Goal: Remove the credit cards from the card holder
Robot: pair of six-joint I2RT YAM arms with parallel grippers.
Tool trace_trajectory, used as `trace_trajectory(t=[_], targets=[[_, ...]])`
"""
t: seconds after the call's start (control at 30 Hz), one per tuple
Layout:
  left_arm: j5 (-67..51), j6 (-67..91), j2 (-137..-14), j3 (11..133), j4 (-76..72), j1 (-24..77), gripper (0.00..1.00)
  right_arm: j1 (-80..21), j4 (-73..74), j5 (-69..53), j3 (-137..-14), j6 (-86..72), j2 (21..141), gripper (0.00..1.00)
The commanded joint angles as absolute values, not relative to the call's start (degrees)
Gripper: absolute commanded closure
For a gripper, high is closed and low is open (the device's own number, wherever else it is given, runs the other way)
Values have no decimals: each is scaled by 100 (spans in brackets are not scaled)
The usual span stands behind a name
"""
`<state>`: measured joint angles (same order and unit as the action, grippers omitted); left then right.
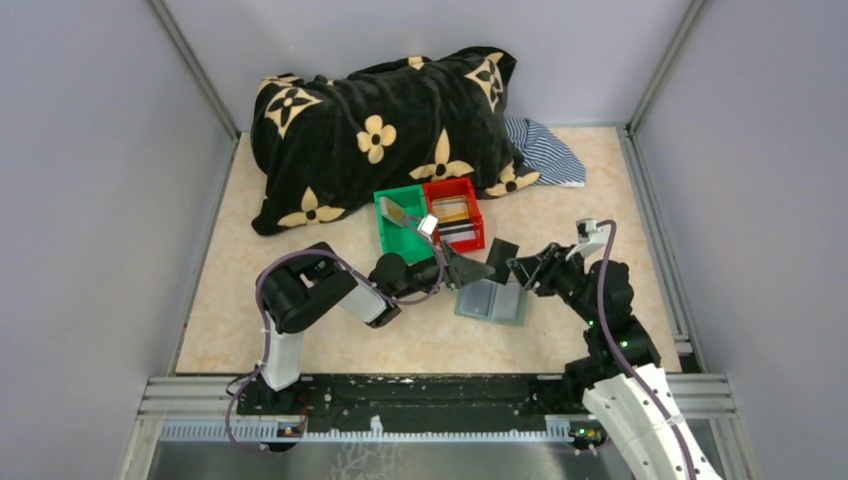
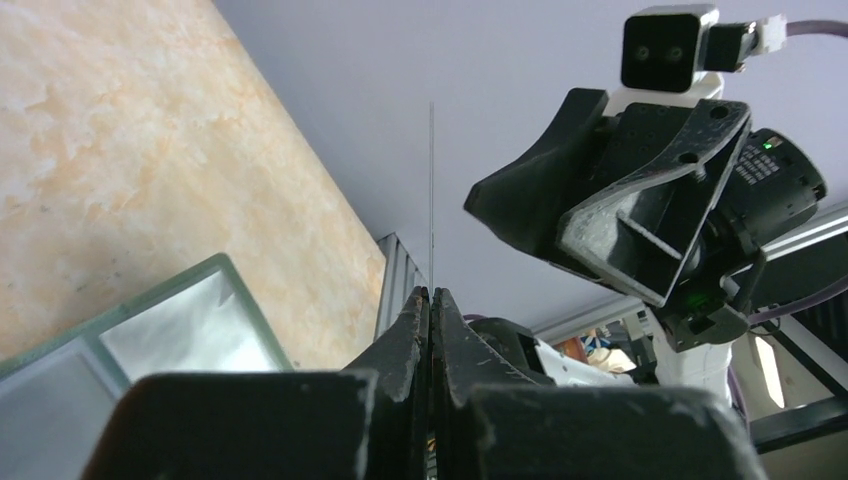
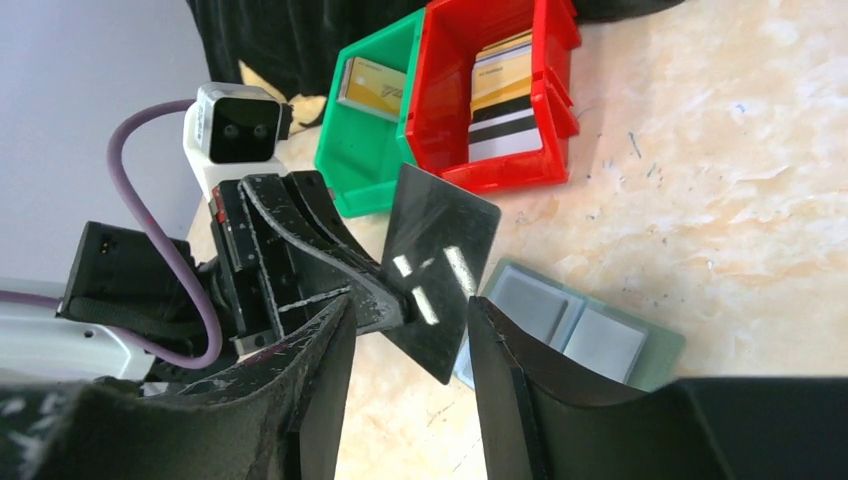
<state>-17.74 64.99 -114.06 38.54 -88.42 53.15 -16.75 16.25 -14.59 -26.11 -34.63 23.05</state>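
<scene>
The grey-green card holder (image 1: 492,300) lies open and flat on the table, its pale pockets showing (image 3: 580,325) (image 2: 150,330). My left gripper (image 2: 432,292) is shut on a black credit card (image 3: 440,265), held up above the holder's back edge. In the left wrist view that card is only a thin edge-on line (image 2: 432,200). My right gripper (image 3: 412,305) stands open just right of it, one finger on each side of the card's lower corner without touching it. More credit cards lie in the red bin (image 3: 500,100), and a tan-gold one is in the green bin (image 3: 372,85).
A green bin (image 1: 402,225) and a red bin (image 1: 455,212) stand side by side just behind the grippers. A black pillow with tan flowers (image 1: 380,130) fills the back, with a striped cloth (image 1: 545,150) to its right. Grey walls enclose the table.
</scene>
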Motion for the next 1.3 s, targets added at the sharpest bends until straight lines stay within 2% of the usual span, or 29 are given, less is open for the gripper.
trace_trajectory(t=[0.0, 0.73, 0.83, 0.93, 1.03, 1.27], targets=[[-1892, 6682, -11314, 4134, -10250, 5269, 100, -1696, 1635, -1195, -2866, -3355, 2262, 53], [-2272, 7135, -11066, 4389, -10248, 5293, 100, -1686, 485, -2042, -2462, -3567, 2594, 52], [-2285, 7150, -11090, 4478, -10248, 5304, 100, -1690, 456, -2147, -2448, -3564, 2546, 59], [-2263, 7159, -11162, 4511, -10248, 5310, 100, -1687, 512, -2119, -2473, -3532, 2486, 72], [-2169, 7186, -11211, 4473, -10249, 5321, 100, -1692, 582, -2101, -2508, -3508, 2461, 78], [-2129, 7159, -11188, 4386, -10248, 5328, 100, -1683, 644, -1915, -2519, -3499, 2343, 77]])
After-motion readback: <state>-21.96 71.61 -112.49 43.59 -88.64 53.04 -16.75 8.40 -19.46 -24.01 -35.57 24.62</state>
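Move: The dark credit card already pinched in the left fingers has its middle roughly 2 cm ahead, 3 cm right and 1 cm above the left hand; the right fingertips wait about 7 cm right of that hand, level fore and aft and 3 cm higher. From the right hand, the card is about 2 cm ahead, 4 cm left and 2 cm lower. Counted from there, the card holder lies 1 cm back, 4 cm left and 17 cm down, the red bin 17 cm ahead, 12 cm left and 16 cm down. Narrowing to about half their gap, the right fingers come around the card's free edge and one seems to touch it, after a tiny drift right and then about 2 cm left towards the card with a slight counter-clockwise turn. The left hand keeps its pinch and lifts the card some 4.5 cm up between them, its fingertips tilting up slightly. ##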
